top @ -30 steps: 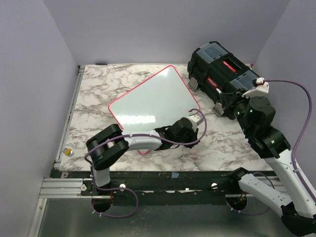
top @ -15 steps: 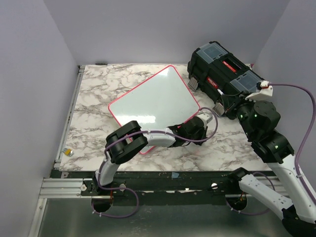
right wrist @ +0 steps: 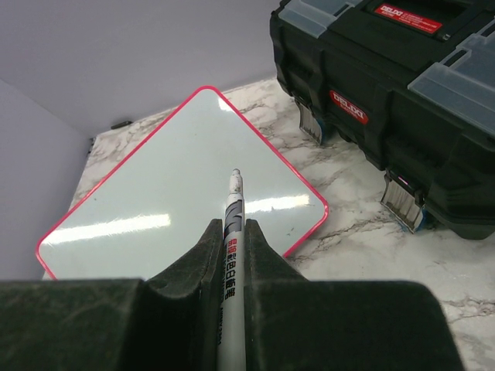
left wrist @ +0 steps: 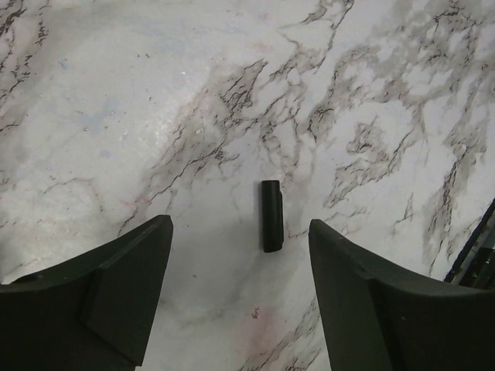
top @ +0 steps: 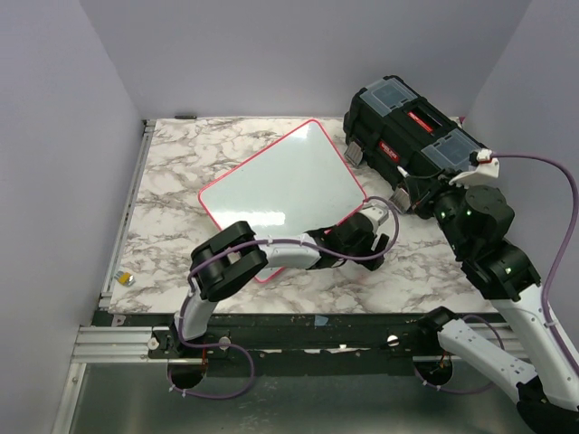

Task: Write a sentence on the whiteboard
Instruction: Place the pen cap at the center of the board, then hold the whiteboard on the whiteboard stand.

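The whiteboard (top: pixel 280 185) lies tilted on the marble table, white with a red-pink rim. No sentence shows on the whiteboard (right wrist: pixel 193 193); its surface is blank. My right gripper (right wrist: pixel 232 228) is shut on a white marker (right wrist: pixel 234 197) whose bare tip points at the board from above its right corner. In the top view the right gripper (top: pixel 405 193) hangs beside the toolbox. My left gripper (left wrist: pixel 238 232) is open just over the marble, and a short black cap (left wrist: pixel 271 216) lies on the table between and ahead of its fingers. In the top view the left gripper (top: pixel 375 219) sits off the board's right corner.
A black toolbox (top: pixel 412 127) with red labels stands at the back right, close to the board's right edge, and fills the upper right of the right wrist view as the toolbox (right wrist: pixel 387 93). A small yellow object (top: pixel 127 278) lies at the table's left edge.
My left gripper has slid right, off the board's near corner, and its jaws have opened over the black cap. The right arm shifted slightly right, still gripping the marker.
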Controlling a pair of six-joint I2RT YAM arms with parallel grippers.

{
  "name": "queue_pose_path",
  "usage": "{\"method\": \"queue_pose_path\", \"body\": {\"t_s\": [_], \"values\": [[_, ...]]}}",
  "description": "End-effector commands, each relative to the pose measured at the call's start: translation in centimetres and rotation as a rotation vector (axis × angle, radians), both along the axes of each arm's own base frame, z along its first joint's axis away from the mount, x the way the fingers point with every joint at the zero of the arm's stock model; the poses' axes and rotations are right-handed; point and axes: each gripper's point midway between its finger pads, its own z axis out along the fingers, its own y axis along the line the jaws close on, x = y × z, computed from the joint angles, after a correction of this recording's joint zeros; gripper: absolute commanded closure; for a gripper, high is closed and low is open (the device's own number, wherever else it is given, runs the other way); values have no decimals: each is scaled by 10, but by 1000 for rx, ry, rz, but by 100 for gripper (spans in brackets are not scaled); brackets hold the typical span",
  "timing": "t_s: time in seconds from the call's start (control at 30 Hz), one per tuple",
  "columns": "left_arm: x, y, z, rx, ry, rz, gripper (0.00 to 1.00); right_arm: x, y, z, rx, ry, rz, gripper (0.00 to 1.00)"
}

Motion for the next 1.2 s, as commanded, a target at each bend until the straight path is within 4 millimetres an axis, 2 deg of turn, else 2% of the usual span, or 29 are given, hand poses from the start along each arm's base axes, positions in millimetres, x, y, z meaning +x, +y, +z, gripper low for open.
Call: {"method": "queue_pose_path", "body": {"t_s": [0.0, 0.17, 0.33, 0.47, 0.63, 0.7, 0.8, 0.9, 1.03, 1.17], "values": [[3, 13, 41, -13, -82, 18, 26, -11, 0, 13, 23, -10, 24, 99], [1, 40, 81, 18, -129, 39, 26, -14, 2, 23, 46, -14, 39, 99], [-2, 75, 114, 44, -151, 54, 26, -14, 11, 28, 71, -11, 75, 99], [-1, 113, 141, 35, -174, 60, 25, -14, 18, 31, 105, -5, 100, 99], [4, 171, 167, -38, -161, 65, 23, -14, 22, 35, 136, 15, 109, 99], [11, 198, 177, -58, -152, 100, 22, -15, 24, 38, 149, 17, 122, 99], [21, 239, 196, -85, -173, 175, 14, -18, 29, 40, 173, 22, 144, 99], [26, 269, 215, -116, -217, 226, 4, -21, 35, 37, 188, 54, 171, 99], [38, 299, 228, -118, -254, 284, 3, -26, 47, 31, 197, 107, 236, 99], [59, 317, 242, -119, -258, 322, 3, -31, 58, 25, 186, 135, 305, 99]]}}
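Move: The left hand, fingers open, hovers just over the released pen cap, which lies about 1 cm to its right and 2 cm below. The whiteboard's middle is roughly 25 cm to its left and 17 cm ahead, some 3 cm lower; the board's clips are about 11 cm left and 8 cm ahead (upper clip), and 21 cm left, level (lower clip). From the right hand, the whiteboard's middle lies some 29 cm left, 15 cm ahead and 32 cm down. The left hand leaves the pen cap, rising about 16 cm while starting left, then sweeps left across the whiteboard, still climbing and edging forward, to end some 30 cm left of and 24 cm above its start, the fingers spreading wider, their tips tilting up and the wrist turning about 20 degrees counter-clockwise. The right hand keeps its grip on the pen in the air and drifts about 4 cm left and 3 cm up, rolling and swinging the pen some 10 degrees counter-clockwise. ##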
